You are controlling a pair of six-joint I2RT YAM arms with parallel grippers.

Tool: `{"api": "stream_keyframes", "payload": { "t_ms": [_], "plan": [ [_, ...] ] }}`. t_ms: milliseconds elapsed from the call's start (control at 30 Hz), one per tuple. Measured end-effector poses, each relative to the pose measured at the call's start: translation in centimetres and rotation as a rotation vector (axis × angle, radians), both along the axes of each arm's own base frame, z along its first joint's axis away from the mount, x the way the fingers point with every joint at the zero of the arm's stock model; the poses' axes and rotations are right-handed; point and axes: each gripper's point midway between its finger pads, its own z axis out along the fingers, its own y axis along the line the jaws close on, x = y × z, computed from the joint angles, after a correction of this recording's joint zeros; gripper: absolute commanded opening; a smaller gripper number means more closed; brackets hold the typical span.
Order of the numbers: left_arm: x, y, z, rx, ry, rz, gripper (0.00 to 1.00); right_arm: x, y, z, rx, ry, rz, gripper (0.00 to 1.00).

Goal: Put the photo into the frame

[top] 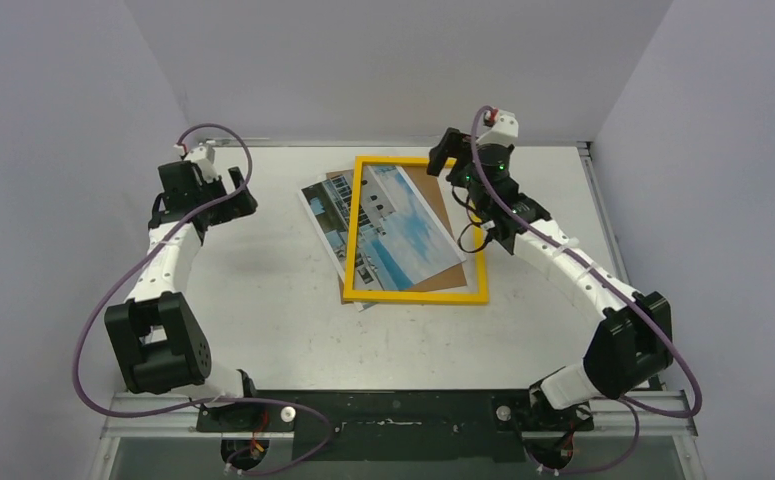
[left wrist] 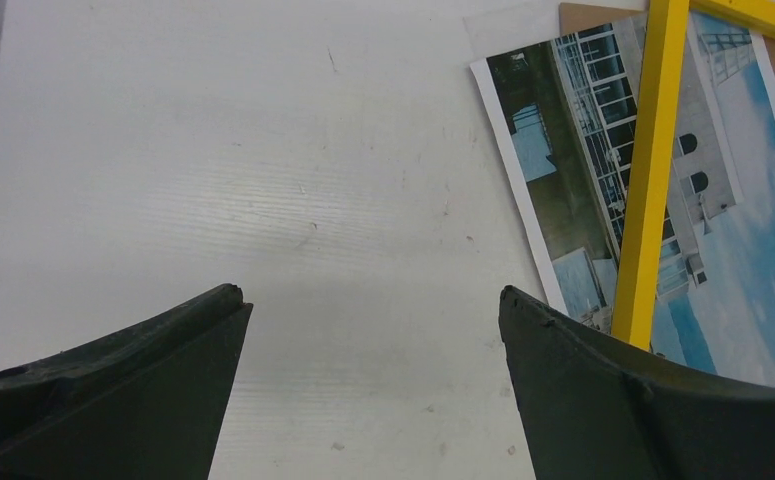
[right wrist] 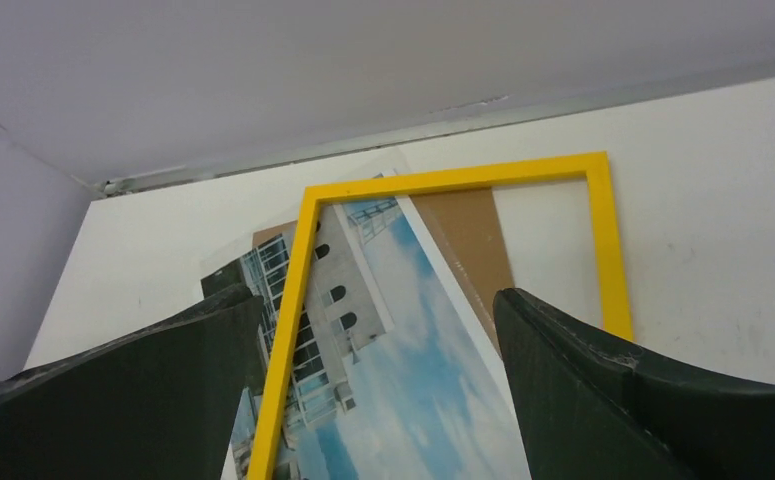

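The yellow frame (top: 413, 297) lies flat at the table's middle back. The photo (top: 403, 230) lies picture side up and skewed beneath it; the frame's left bar (left wrist: 653, 170) crosses over the photo (left wrist: 563, 180), whose left part sticks out past the bar. My left gripper (top: 235, 196) hovers open over bare table left of the photo, its fingers (left wrist: 370, 295) holding nothing. My right gripper (top: 453, 165) hangs open above the frame's far right corner, its fingers (right wrist: 375, 300) wide apart over the photo (right wrist: 413, 340) and frame (right wrist: 463, 180).
A brown backing panel (top: 433, 190) lies under the photo and shows inside the frame's right half (right wrist: 468, 240). Grey walls close in the white table (top: 263, 290) on three sides. A metal rail (right wrist: 363, 150) runs along the back edge.
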Motion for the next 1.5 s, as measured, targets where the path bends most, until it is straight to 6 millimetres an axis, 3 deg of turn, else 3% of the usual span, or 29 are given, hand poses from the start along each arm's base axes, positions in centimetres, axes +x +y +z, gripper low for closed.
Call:
{"api": "stream_keyframes", "payload": {
  "t_ms": [33, 167, 200, 267, 333, 433, 567, 667, 733, 833, 933, 1167, 1267, 1367, 1500],
  "plan": [
    [-0.1, 0.0, 0.0, -0.002, 0.020, -0.006, 0.96, -0.2, -0.3, -0.1, 0.040, 0.003, 0.005, 0.90],
    [-0.1, 0.0, 0.9, 0.010, 0.043, -0.023, 0.96, 0.2, -5.1, -2.3, 0.040, 0.084, -0.127, 0.90],
    [-0.2, 0.0, 1.0, 0.013, 0.046, -0.026, 0.96, 0.6, -4.8, -2.6, 0.010, 0.114, -0.144, 0.90],
    [-0.3, 0.1, 1.0, 0.019, 0.055, -0.029, 0.96, 1.8, -1.5, -2.3, -0.030, 0.138, -0.113, 0.90],
    [-0.4, 0.2, 0.7, 0.022, 0.070, -0.029, 0.96, 2.3, 3.3, -3.0, -0.065, 0.153, -0.041, 0.90],
    [-0.9, 0.2, -0.2, 0.020, 0.106, -0.029, 0.96, 0.9, 9.0, -7.6, -0.145, 0.238, 0.067, 0.90],
    [-1.2, 0.4, -0.6, 0.031, 0.128, -0.030, 0.96, -1.2, 13.5, -14.4, -0.274, 0.378, 0.168, 0.90],
    [-1.3, 0.5, -0.8, 0.042, 0.133, -0.036, 0.97, -1.2, 15.8, -17.3, -0.333, 0.428, 0.202, 0.90],
    [-1.4, 0.5, -0.9, 0.047, 0.136, -0.042, 0.96, -1.4, 16.2, -18.5, -0.356, 0.452, 0.208, 0.90],
    [-1.6, 0.5, -1.3, 0.057, 0.145, -0.053, 0.96, -1.3, 15.2, -18.9, -0.374, 0.477, 0.192, 0.90],
    [-1.9, 0.3, -1.9, 0.061, 0.159, -0.063, 0.96, 0.4, 13.0, -18.9, -0.361, 0.485, 0.147, 0.90],
    [-2.7, -0.3, -2.9, 0.068, 0.188, -0.090, 0.96, 6.0, 2.6, -19.8, -0.325, 0.529, -0.031, 0.90],
    [-2.8, -0.5, -3.2, 0.068, 0.197, -0.096, 0.96, 7.2, -0.8, -20.2, -0.319, 0.545, -0.085, 0.90],
    [-3.0, -0.5, -3.3, 0.072, 0.205, -0.102, 0.96, 7.7, -2.1, -20.4, -0.309, 0.548, -0.097, 0.90],
    [-3.3, -0.5, -3.4, 0.076, 0.212, -0.108, 0.96, 8.0, -1.7, -20.9, -0.295, 0.548, -0.072, 0.90]
  ]
}}
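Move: Almost straight below the right hand, roughly 29 cm down, lies the yellow frame, its middle some 3 cm back and 3 cm to the left. The photo's middle is about 6 cm back and 11 cm left of that hand, the brown board's about 5 cm back and 8 cm left, both partly under the frame. From the left hand the frame's middle is about 39 cm to the right, 1 cm back and 17 cm below. Dropping some 21 cm towards the frame, the open right hand first dips right, swings about 20 cm left, then sweeps back right and about 10 cm forward, tipping its fingers roughly 30 degrees further down and hovering inside the frame over the photo's right edge. The left hand, open beside the frame, eases 3 cm back and down, tilting slightly downward. ##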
